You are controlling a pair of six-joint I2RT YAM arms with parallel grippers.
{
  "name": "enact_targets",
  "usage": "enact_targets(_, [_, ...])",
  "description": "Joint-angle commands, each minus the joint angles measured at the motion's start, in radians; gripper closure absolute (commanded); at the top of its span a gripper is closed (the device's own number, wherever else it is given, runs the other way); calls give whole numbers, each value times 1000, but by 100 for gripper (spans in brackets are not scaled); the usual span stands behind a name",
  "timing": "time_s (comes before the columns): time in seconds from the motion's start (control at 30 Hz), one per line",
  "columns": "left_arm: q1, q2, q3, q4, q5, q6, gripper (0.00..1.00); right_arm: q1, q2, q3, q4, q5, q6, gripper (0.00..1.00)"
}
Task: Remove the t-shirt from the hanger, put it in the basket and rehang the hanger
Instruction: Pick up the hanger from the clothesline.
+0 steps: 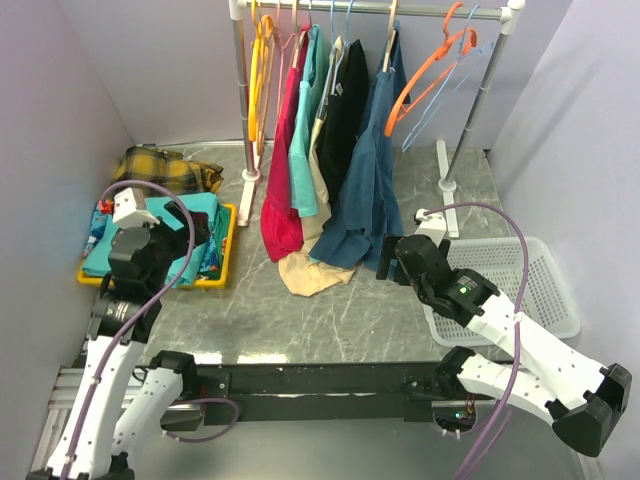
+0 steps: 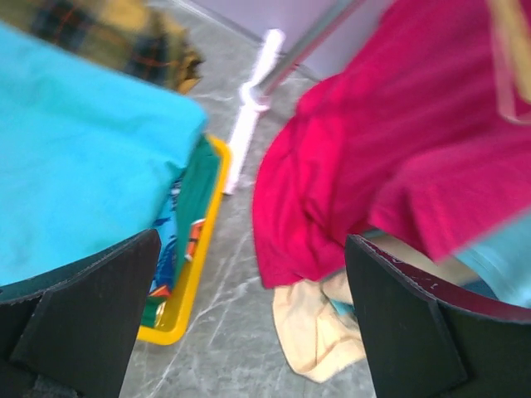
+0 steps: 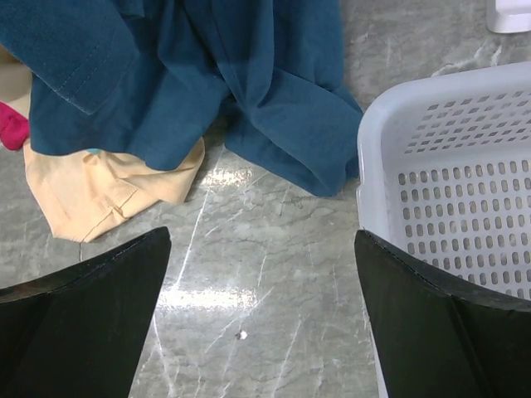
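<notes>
Several t-shirts hang on hangers from a rail (image 1: 400,8): a crimson one (image 1: 282,150), a teal one (image 1: 303,130), a cream one (image 1: 310,268), a black one (image 1: 345,105) and a dark blue one (image 1: 370,190). The crimson shirt (image 2: 390,141) and cream hem (image 2: 319,332) show in the left wrist view. The blue shirt's hem (image 3: 274,108) and cream hem (image 3: 99,191) show in the right wrist view. My left gripper (image 1: 190,235) is open and empty, left of the crimson shirt. My right gripper (image 1: 385,262) is open and empty, by the blue shirt's hem.
A yellow tray (image 1: 225,255) with folded clothes, a cyan one (image 2: 75,157) on top, sits at left. A plaid cloth (image 1: 165,170) lies behind it. A white perforated basket (image 1: 545,290) stands at right, also in the right wrist view (image 3: 448,166). Empty orange and blue hangers (image 1: 435,70) hang on the rail.
</notes>
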Motion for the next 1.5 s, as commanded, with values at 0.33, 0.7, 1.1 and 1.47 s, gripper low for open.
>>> enact_targets(0.33, [-4,40,155,113,265,139,1,-9,-52,41,27,29,-13,0])
enact_targets(0.7, [-4,48,207,127,199,172,1,-10,-61,35,18,-9,-8,0])
enact_targets(1.1, [-4,291,470,175,327,191,1,-10,-29,121,-65,-58,18,3])
enact_targets(1.47, [-7,555,654,455,592,110,8,-12,-68,90,6,-167,15,4])
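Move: The left hand, open and empty, has the red t-shirt's hanger on the clothesline about 20 cm ahead, some 18 cm to its right and 18 cm higher. The empty yellow hangers hang roughly 7 cm to the left of it, and the teal shirt about 4 cm to its right, both level with it; the yellow basket sits 5 cm ahead, 13 cm left and 25 cm below the left hand. From the right hand, the red t-shirt's hanger is about 24 cm ahead, 14 cm left and 29 cm up. The left hand climbs about 18 cm with its fingers staying wide open, first rising and edging right with little forward travel, then also driving some 9 cm forward and farther right, towards the yellow hangers and the red t-shirt's hanger beside them. As it goes the fingers tip up by about 20 degrees and swing clockwise to face the hangers, while the right hand, open and touching nothing, lifts roughly 4 cm over the table and drifts slightly left. ##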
